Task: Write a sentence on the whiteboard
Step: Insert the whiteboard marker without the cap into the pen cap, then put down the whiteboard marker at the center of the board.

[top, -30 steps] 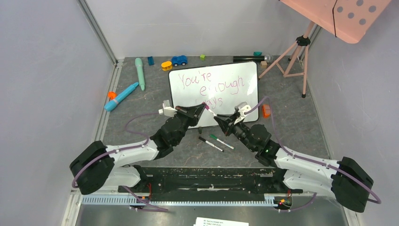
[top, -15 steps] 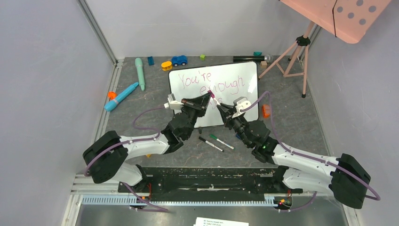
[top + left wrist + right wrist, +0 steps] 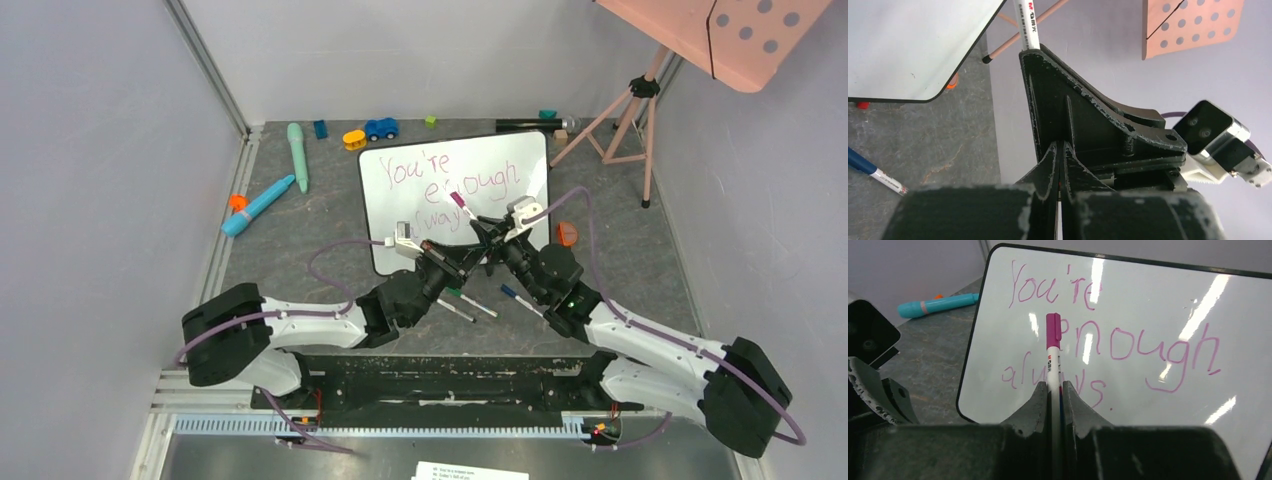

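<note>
The whiteboard lies at the back middle of the table and carries the sentence "You're enough always." in pink-purple letters. It fills the right wrist view, where the sentence reads clearly. My right gripper is shut on a white marker with a pink cap, held over the board's lower part. The right wrist view shows the marker upright between the jaws of the right gripper. My left gripper is shut, with nothing seen in it, just below the right gripper. In the left wrist view the left gripper faces the right gripper's finger and the marker.
Green, black and blue markers lie loose in front of the board. Two teal pens lie at the left. Small toys line the back. An orange piece lies right of the board. A pink tripod stands back right.
My left gripper has come off the marker's end and swung right and nearer, to just below the right gripper. The right gripper keeps the marker and has shifted slightly over the board.
</note>
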Robot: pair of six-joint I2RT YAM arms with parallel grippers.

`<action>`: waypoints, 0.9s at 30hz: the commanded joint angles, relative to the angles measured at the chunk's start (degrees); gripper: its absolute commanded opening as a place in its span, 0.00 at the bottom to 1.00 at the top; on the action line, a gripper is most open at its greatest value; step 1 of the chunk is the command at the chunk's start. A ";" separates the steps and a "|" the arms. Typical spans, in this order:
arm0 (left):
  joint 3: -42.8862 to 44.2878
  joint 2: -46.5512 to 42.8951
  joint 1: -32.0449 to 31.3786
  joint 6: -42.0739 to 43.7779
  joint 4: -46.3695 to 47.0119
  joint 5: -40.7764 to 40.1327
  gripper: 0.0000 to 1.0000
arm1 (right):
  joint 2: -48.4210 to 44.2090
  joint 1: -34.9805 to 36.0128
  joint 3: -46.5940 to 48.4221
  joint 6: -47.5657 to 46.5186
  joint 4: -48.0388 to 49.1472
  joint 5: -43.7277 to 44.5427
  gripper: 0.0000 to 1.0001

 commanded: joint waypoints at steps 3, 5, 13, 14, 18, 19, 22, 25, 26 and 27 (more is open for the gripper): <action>-3.27 -3.10 -6.59 1.17 -3.62 20.10 0.02 | -1.99 -1.29 0.61 6.56 -0.02 -8.17 0.00; -2.31 -7.72 -6.57 4.86 -12.60 17.60 0.02 | -4.14 -1.54 0.63 5.83 -2.64 -7.32 0.00; 5.47 -24.07 2.28 16.13 -57.48 9.36 0.39 | -8.42 -5.56 5.27 6.28 -26.53 -10.29 0.00; 6.49 -25.48 3.53 18.34 -61.43 8.78 0.46 | -8.53 -5.90 5.46 5.95 -29.39 -12.07 0.00; 8.83 -30.13 6.51 26.55 -71.71 3.65 0.70 | -7.69 -6.60 6.22 5.45 -38.62 -20.63 0.00; 8.96 -31.18 7.35 28.04 -73.59 2.33 0.75 | -7.38 -6.75 5.87 5.81 -39.92 -22.53 0.00; 8.39 -33.16 11.59 33.16 -75.75 1.70 0.78 | -6.72 -7.81 2.72 7.89 -39.34 -26.98 0.00; 6.86 -34.49 16.23 37.70 -74.85 4.07 0.78 | -5.13 -8.71 -0.59 10.24 -36.06 -29.93 0.00; 6.18 -34.95 17.22 39.05 -74.19 4.34 0.79 | -4.34 -8.99 -1.35 11.03 -35.07 -30.13 0.00; 5.42 -35.32 17.95 40.56 -73.63 4.08 0.80 | -3.60 -9.20 -2.09 11.55 -33.50 -30.42 0.00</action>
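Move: The left hand is shut on nothing, close under the right gripper, with the capped magenta marker about 10 cm ahead and 2 cm to its left, level with it. The right hand grips that marker; the free table spot for it lies some 3 cm back, 5 cm right and 24 cm below. On either side, equally far back, lie the green marker, straight in line, and the blue one 12 cm right; the black marker is 4 cm back and 5 cm left. Back out from beside the right gripper first, then swing well out to the left, roughly 17 cm, the left fingers opening wide while that hand rolls its left side up some 50 degrees and sinks a little. The right hand, still pinching the capped marker, eases slightly back and hovers, then drops and draws back towards the table markers, tipping its fingers downwards and turning a little counter-clockwise. ##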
